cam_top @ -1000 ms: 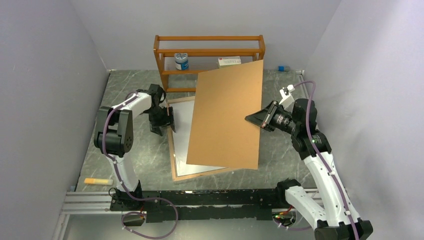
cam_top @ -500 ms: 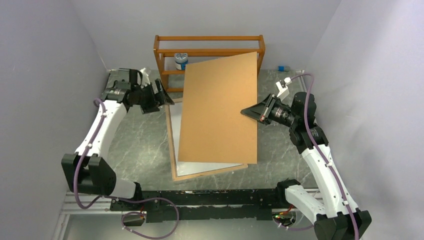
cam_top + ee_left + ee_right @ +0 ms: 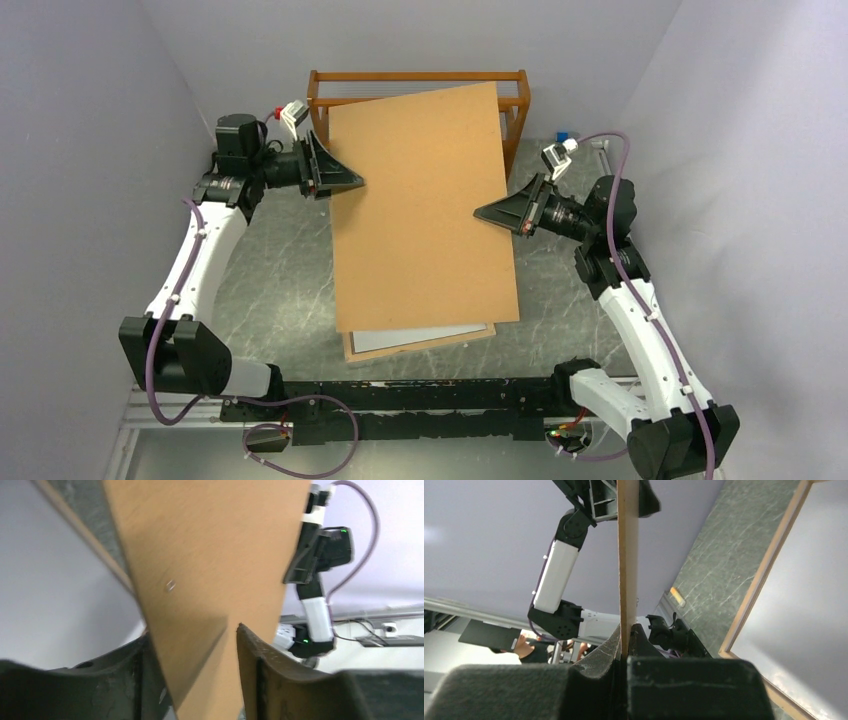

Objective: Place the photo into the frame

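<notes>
A large flat brown backing board [image 3: 420, 210] hangs tilted in the air above the table. My right gripper [image 3: 482, 213] is shut on its right edge; the right wrist view shows the thin board [image 3: 627, 555] edge-on, pinched in that gripper [image 3: 626, 630]. My left gripper [image 3: 355, 185] is at the board's upper left edge. It stands open, the board [image 3: 210, 545] passing between its wide-set fingers [image 3: 250, 650]. The frame [image 3: 400, 350] lies flat under the board, with only its near wood-coloured rim and a pale strip inside showing. Its rim [image 3: 769, 565] also appears in the right wrist view. I cannot make out the photo.
An orange wooden shelf rack [image 3: 420, 77] stands at the back, its lower part hidden by the board. A small blue object [image 3: 564, 136] sits by the right wall. A short orange stick [image 3: 677, 596] lies on the marble table near the front rail. Grey walls close both sides.
The left arm rose from beside the frame's left rim and swung to the board's upper left edge. The right gripper carried the board up and leftward, covering more of the frame and rack.
</notes>
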### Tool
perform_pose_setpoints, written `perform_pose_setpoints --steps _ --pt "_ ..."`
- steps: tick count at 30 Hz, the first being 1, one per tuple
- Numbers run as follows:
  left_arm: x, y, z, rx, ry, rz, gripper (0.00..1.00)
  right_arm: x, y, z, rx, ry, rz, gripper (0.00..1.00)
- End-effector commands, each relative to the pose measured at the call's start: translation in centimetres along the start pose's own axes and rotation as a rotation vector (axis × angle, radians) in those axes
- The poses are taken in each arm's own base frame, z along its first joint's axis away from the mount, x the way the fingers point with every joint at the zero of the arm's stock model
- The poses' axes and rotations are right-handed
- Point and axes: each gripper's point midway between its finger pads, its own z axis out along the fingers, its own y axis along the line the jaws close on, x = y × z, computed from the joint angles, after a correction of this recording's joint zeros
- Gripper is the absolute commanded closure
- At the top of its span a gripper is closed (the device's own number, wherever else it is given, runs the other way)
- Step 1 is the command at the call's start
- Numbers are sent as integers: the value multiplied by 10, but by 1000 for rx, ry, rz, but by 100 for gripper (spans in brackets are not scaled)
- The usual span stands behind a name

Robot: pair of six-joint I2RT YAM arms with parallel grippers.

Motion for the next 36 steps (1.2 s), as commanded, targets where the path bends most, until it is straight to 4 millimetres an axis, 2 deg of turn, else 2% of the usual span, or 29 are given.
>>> perform_pose_setpoints --steps 1,5,6,8,9,11,13,15,17,20,24,26,29,32,36 --pt "-3 -62 -24 184 21 136 57 -3 40 -2 -139 38 -93 100" --pt "-5 -74 -38 207 8 139 91 -6 27 3 -89 48 -78 100" --pt "-4 -76 -40 205 3 143 97 -8 21 5 -67 48 -75 100" --pt "-6 -74 -47 174 -24 144 97 -12 12 8 -19 46 -66 100" --pt "-8 -72 -49 146 -44 144 97 -14 9 9 1 39 -68 95" --pt "-8 -71 -53 91 -73 148 97 -18 0 11 45 23 -66 73" --pt "-10 -68 -59 17 -108 147 98 -22 -10 12 104 -11 -65 44" --pt "-12 -64 -68 -87 -153 125 97 -26 -22 11 176 -49 -68 28" --pt "-15 -54 -79 -227 -214 101 97 -31 -38 7 282 -93 -63 20" --pt "-19 -38 -103 -455 -320 65 97 -31 -57 -1 438 -115 -57 17" --pt "-21 -22 -143 -715 -465 16 97 -15 -62 3 596 -107 -116 17" --pt "-18 -13 -159 -820 -507 -18 97 -8 -57 14 642 -102 -145 17" --pt "-18 10 -188 -1019 -566 -67 97 11 -48 43 669 -68 -201 19" --pt "-20 25 -204 -1137 -591 -95 97 32 -29 83 666 -22 -303 19" --pt "-29 46 -218 -1272 -602 -126 97 59 13 148 602 25 -471 19"
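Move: The brown board hangs level with both hands, its left edge already between the open left fingers. Its middle is about 10 cm to the left hand's right and 5 cm back; from the right hand, which holds the board's right edge, it is some 9 cm left and 2 cm ahead. The frame lies about 33 cm below the left hand, 7 cm right and 3 cm back. The shelf is roughly 23 cm ahead of the left hand, 9 cm right and 24 cm lower. Shut the left gripper on the board's left edge while easing it up and back, then open the right fingers to release the other edge. Carry the board left, about 17 cm, dipping late, with the left hand turning counter-clockwise some 55 degrees and tipping its fingers down. Draw the right hand slightly forward and down, then sweep it left about 13 cm over the frame, fingers open and tilting downward. ##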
